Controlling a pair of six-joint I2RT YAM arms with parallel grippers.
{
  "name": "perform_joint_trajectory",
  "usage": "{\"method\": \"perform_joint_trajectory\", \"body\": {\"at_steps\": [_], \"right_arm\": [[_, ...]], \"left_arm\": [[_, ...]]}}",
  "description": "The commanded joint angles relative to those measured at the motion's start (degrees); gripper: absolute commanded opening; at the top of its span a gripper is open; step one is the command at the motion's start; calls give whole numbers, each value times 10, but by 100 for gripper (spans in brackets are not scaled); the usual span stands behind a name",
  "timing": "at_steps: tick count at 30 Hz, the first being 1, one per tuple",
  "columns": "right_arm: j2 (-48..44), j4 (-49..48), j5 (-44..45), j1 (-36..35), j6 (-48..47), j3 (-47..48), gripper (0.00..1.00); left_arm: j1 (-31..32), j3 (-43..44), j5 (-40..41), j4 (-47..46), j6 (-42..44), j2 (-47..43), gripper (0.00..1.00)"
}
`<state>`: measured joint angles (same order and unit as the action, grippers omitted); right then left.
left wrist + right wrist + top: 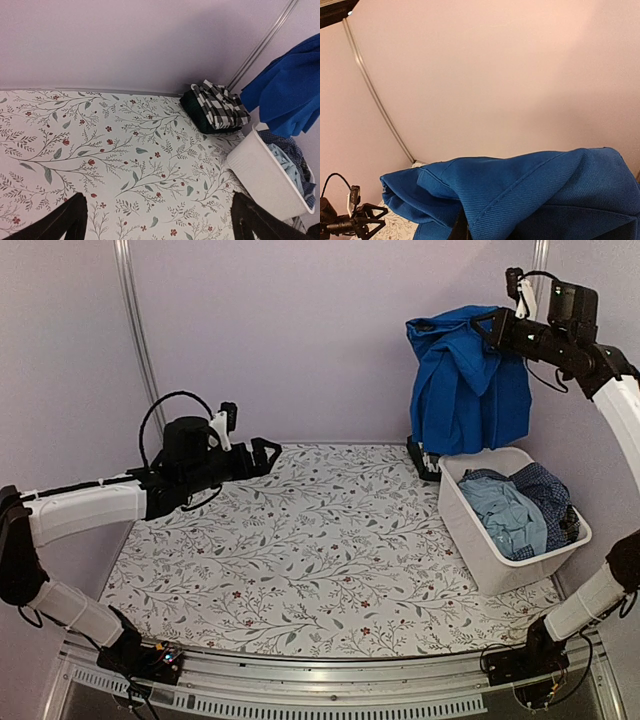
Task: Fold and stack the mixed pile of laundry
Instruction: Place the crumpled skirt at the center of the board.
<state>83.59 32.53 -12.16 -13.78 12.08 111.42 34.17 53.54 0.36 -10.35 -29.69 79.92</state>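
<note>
My right gripper (487, 324) is shut on the royal blue garment (468, 380) and holds it high above the back right of the table; the cloth hangs down over the tub's far end. In the right wrist view the blue cloth (530, 195) covers the jaws. A pale blue garment (508, 515) and a dark blue small-check one (548, 492) lie in the white tub (478, 540). A folded black-and-white plaid garment (219, 106) lies at the back of the table, partly hidden behind the blue cloth in the top view (424, 458). My left gripper (270, 453) is open and empty above the table's left.
The table has a white leaf-and-flower cover (300, 540). The white tub stands at the right edge. Pale walls close the back and sides, with a metal pole (135, 330) at the back left corner.
</note>
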Motion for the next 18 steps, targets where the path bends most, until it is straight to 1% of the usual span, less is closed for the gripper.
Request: {"method": "perform_joint_trajectory", "body": {"at_steps": [1,5,7,9,11,12,13,14,16,17,18], "right_arm": [[63,-87,-55,-103,-11,63,0],[130,-97,-91,-169,-16,101,0],[162,-113,-136,-188,-9,105,0],[184,-136,-201,-199,4,102,0],[207,-157,-257,-201,18,82,0],[211,-159,-264,-199,20,61,0],[211,-163,-260,-198,9,27,3],[209,-168,-255,-193,0,-12,13],[211,-164,-238,-177,-12,-91,47],[215,-161,-227,-166,-10,-125,60],[221,-155,-214,-156,-6,-157,68]], "left_arm": [[-35,-24,-24,-3,-26,-38,100],[-71,-50,-23,8,-45,-84,100],[-88,-68,-21,10,-52,-116,100],[-105,-89,-13,13,-54,-153,100],[-121,-109,-6,18,-56,-190,100],[-129,-116,-5,25,-58,-208,100],[-138,-123,-5,30,-58,-221,100],[-145,-129,-5,34,-56,-233,100],[-154,-136,-11,45,-51,-249,100],[-155,-137,-18,50,-46,-250,100],[-155,-137,-28,53,-40,-248,100]]}}
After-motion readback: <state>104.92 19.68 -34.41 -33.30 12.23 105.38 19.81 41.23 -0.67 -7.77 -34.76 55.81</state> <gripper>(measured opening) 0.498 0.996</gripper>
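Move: The right hand holds the blue skirt high beyond the laundry box; the centre of the board lies about 24 cm to its left, roughly 10 cm back and some 50 cm below. The box's middle is around 10 cm back, 13 cm to the right and 42 cm down, and the checked cloth pile about 12 cm ahead, 5 cm right, 49 cm down. From the empty left hand, the board's centre is roughly 12 cm right, 8 cm back and 25 cm below. The right hand sweeps the pinched skirt fast to the left, some 24 cm, from beyond the box towards over the board's centre, sinking about 16 cm, most steeply at the end, while it turns about 40 degrees counter-clockwise, tips down slightly and only at the very last opens its fingers about halfway, with the cloth still at them. The left hand, empty and wide open, clears out of the way to the left and a little up, turning slightly counter-clockwise. ##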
